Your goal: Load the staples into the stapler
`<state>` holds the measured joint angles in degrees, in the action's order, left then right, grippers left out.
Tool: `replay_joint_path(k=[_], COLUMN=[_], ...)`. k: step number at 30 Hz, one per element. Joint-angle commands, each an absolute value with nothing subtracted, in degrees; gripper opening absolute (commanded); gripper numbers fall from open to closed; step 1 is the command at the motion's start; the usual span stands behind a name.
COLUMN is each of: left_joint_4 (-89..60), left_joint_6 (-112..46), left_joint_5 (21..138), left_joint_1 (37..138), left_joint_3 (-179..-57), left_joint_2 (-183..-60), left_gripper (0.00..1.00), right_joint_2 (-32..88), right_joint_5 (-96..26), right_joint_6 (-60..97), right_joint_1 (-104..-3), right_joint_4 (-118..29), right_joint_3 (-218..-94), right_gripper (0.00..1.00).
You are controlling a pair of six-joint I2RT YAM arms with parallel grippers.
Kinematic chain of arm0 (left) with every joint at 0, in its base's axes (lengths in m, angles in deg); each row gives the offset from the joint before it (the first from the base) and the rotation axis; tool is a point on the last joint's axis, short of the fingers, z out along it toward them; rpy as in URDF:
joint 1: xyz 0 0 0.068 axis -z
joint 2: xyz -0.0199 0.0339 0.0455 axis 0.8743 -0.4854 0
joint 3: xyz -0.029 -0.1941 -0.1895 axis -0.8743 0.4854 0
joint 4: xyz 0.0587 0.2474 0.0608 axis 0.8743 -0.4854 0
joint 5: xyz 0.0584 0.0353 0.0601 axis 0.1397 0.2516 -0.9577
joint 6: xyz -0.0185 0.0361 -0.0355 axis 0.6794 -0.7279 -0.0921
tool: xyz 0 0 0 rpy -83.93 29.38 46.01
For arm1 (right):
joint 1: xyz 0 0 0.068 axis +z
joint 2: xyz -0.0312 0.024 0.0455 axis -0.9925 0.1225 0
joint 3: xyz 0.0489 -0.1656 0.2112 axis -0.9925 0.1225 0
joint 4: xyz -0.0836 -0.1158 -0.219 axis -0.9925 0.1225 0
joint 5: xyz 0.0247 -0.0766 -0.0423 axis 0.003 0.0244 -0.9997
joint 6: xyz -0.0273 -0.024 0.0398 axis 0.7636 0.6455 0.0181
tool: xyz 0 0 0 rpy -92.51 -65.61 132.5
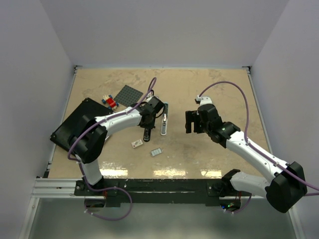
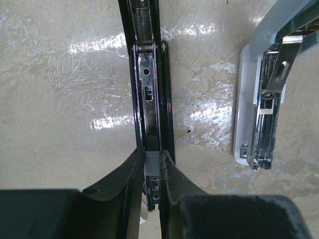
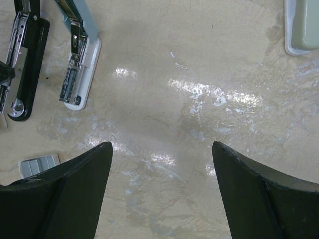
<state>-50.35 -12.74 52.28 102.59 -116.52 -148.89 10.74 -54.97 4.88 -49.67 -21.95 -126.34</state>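
Observation:
A black stapler (image 1: 147,133) lies opened on the table, its metal magazine (image 2: 148,84) facing up. My left gripper (image 1: 148,119) is right over it. In the left wrist view this gripper (image 2: 151,155) is shut on a narrow grey strip (image 2: 151,164), which looks like staples, held in line with the magazine channel. A pale grey-blue ribbed block of staples (image 1: 156,152) (image 3: 39,165) lies on the table nearer the arms. My right gripper (image 1: 191,122) (image 3: 162,149) hangs open to the right, with only bare table between its fingers.
A white and light-blue stapler (image 1: 163,125) (image 2: 259,114) (image 3: 79,69) lies open just right of the black one. A little white box (image 1: 137,144) sits to the front left. A black board (image 1: 75,124), a grey baseplate (image 1: 128,94) and toy bricks (image 1: 109,102) are at the left.

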Motion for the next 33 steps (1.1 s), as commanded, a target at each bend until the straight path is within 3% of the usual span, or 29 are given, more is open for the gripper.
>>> replay_joint_path(k=[1,10,33], left_joint_4=[-49.94,-50.03,-49.33], left_joint_6=[-13.3,-13.04,-11.2], left_joint_5=[53.04,53.04,52.43], left_joint_1=[102.27,102.27,102.36], left_joint_3=[-115.76,-115.67,-116.37], left_joint_2=[-149.77,-149.77,-146.0], left_gripper=[0.0,0.08,0.54], right_joint_2=[11.11,11.11,10.23], right_joint_5=[-54.17,-54.26,-54.52], right_joint_6=[5.64,5.63,5.81], right_joint_1=[-49.92,-49.92,-49.92], right_joint_4=[-23.01,-23.09,-22.65], right_joint_3=[-128.55,-128.47,-128.64], right_gripper=[0.85,0.85,0.85])
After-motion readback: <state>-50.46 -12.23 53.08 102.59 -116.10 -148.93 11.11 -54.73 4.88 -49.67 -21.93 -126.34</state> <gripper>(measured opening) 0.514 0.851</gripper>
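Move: The left hand is down on the open black stapler, fingers still closed around the grey staple strip in its channel, so the strip is right at the fingertips; the middle of the stapler's base lies about 4 cm ahead. The open blue stapler is some 8 cm to the right and 4 cm ahead, and the white staple box about 5 cm back and 5 cm left. From the idle right hand the strip lies about 19 cm left, 2 cm ahead and 9 cm lower. The left hand first stays where it is, pointing steeply down with its fingertips still closed around the staple strip near the front of the black stapler's channel. Then it lets go: the fingers spread from about a fifth to about half open, coming clear of both sides of the strip and channel, while the hand eases barely half a centimetre back and down, without turning. ##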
